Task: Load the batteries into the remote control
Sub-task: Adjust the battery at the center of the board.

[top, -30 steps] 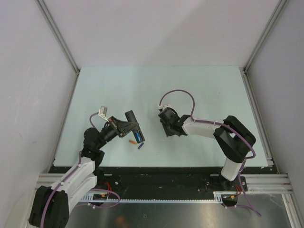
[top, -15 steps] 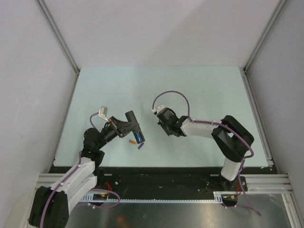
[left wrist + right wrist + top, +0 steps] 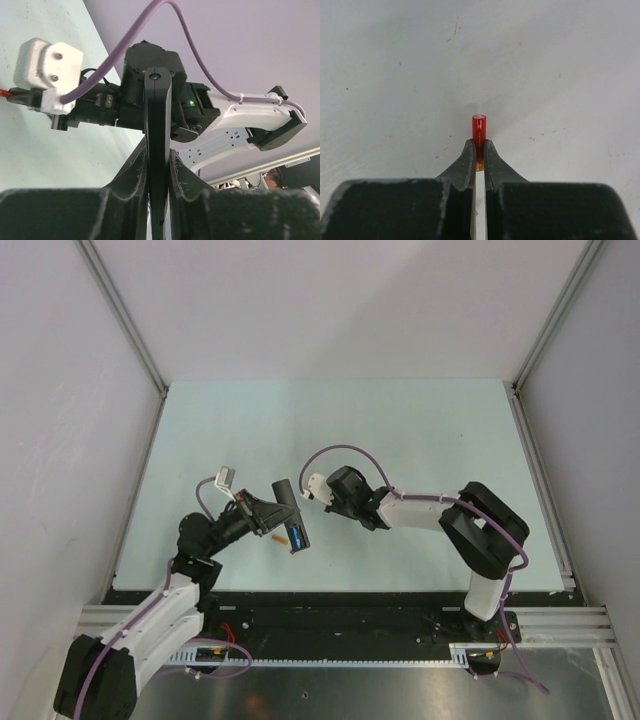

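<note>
My left gripper (image 3: 284,513) is shut on the remote control (image 3: 289,510), a slim black bar held off the table. In the left wrist view the remote control (image 3: 158,125) stands on edge between my fingers (image 3: 138,160). A blue battery (image 3: 296,536) shows at the remote's near end. An orange battery (image 3: 277,537) lies on the table beside it. My right gripper (image 3: 478,146) is shut on a red battery (image 3: 479,127), which sticks out past the fingertips. Seen from above, the right gripper (image 3: 336,496) hangs just right of the remote, hiding the red battery.
The pale green table (image 3: 420,430) stretches behind both arms, with grey walls on three sides. The right arm's black gripper and wrist fill the space behind the remote in the left wrist view. A black rail (image 3: 340,600) runs along the near edge.
The right gripper closed on the red battery, then rose and swung left toward the remote. The left arm shifted the remote slightly right.
</note>
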You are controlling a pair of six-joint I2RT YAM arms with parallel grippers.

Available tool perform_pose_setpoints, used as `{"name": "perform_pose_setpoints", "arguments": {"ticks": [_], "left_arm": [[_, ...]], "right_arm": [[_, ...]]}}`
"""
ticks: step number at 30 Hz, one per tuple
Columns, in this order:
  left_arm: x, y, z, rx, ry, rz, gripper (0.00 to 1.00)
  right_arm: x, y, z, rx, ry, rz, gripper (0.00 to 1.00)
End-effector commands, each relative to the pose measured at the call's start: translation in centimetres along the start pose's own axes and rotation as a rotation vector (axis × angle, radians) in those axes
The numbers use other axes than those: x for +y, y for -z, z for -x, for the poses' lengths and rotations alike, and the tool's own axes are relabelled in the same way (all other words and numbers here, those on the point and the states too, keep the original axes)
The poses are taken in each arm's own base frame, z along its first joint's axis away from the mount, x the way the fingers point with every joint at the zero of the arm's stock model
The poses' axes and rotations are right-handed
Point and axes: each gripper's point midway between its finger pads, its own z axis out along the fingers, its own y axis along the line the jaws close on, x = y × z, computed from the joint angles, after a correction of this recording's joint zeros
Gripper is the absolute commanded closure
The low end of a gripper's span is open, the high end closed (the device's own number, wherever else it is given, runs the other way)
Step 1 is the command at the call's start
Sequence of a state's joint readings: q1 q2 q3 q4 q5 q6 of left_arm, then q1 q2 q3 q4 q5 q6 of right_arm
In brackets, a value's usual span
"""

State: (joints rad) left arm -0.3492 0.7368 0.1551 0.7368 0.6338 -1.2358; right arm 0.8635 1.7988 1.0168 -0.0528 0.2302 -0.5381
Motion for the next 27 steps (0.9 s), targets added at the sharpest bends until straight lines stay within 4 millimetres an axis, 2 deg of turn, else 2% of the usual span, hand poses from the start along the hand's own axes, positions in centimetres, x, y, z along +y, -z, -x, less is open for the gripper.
{"name": "perform_pose_setpoints", "arguments": {"ticks": [1, 3, 4, 12, 17, 21, 24, 27], "left_arm": [[-2.3, -0.2, 0.3, 0.005, -0.070, -0.073, 1.00], [-2.3, -0.2, 0.3, 0.003, -0.071, -0.073, 1.00], [-2.3, -0.2, 0.2, 0.004, -0.074, -0.073, 1.00], [-2.2, -0.1, 0.1, 0.005, -0.073, -0.072, 1.00], [-2.1, -0.1, 0.0, 0.001, -0.072, -0.073, 1.00], [-2.2, 0.0, 0.0, 0.005, -0.074, -0.076, 1.00], [-2.4, 0.1, 0.0, 0.005, -0.073, -0.081, 1.00], [-2.5, 0.1, -0.1, 0.003, -0.072, -0.085, 1.00]], "right_arm": [[-0.4, -1.0, -0.1, -0.019, 0.093, 0.019, 1.00], [-0.2, -1.2, -0.2, -0.015, 0.093, 0.028, 1.00], [-0.1, -1.2, -0.2, -0.016, 0.081, 0.029, 0.91], [0.2, -1.2, -0.8, 0.012, 0.058, 0.029, 0.64], [0.0, -1.0, -0.8, 0.022, 0.033, 0.003, 0.58], [-1.5, 0.0, 0.3, -0.012, -0.042, -0.066, 0.55], [-4.2, 1.5, 2.2, -0.082, -0.163, -0.171, 0.51], [-8.2, 3.6, 3.1, -0.137, -0.381, -0.363, 0.49]]}}
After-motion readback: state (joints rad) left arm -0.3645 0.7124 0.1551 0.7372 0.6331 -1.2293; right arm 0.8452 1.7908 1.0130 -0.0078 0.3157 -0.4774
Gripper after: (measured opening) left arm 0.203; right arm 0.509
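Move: Pinched in the right fingertips, the red battery has its middle about 1 cm ahead of that hand, the bare tabletop just beneath it. The black battery lies some 11 cm to the right and 3 cm back; the orange battery about 12 cm left and 9 cm back. The remote control hangs roughly 9 cm left, 13 cm back and 18 cm up. From the left hand, the red battery is about 12 cm ahead, 9 cm right and 19 cm below. Settling the red battery onto the table, the right hand sinks about 1 cm, then spreads its fingers to roughly half open and lets go. It eases forward slightly and finally lifts about 2 cm from its lowest point, away from the battery. The left hand keeps its hold on the remote, almost still. ##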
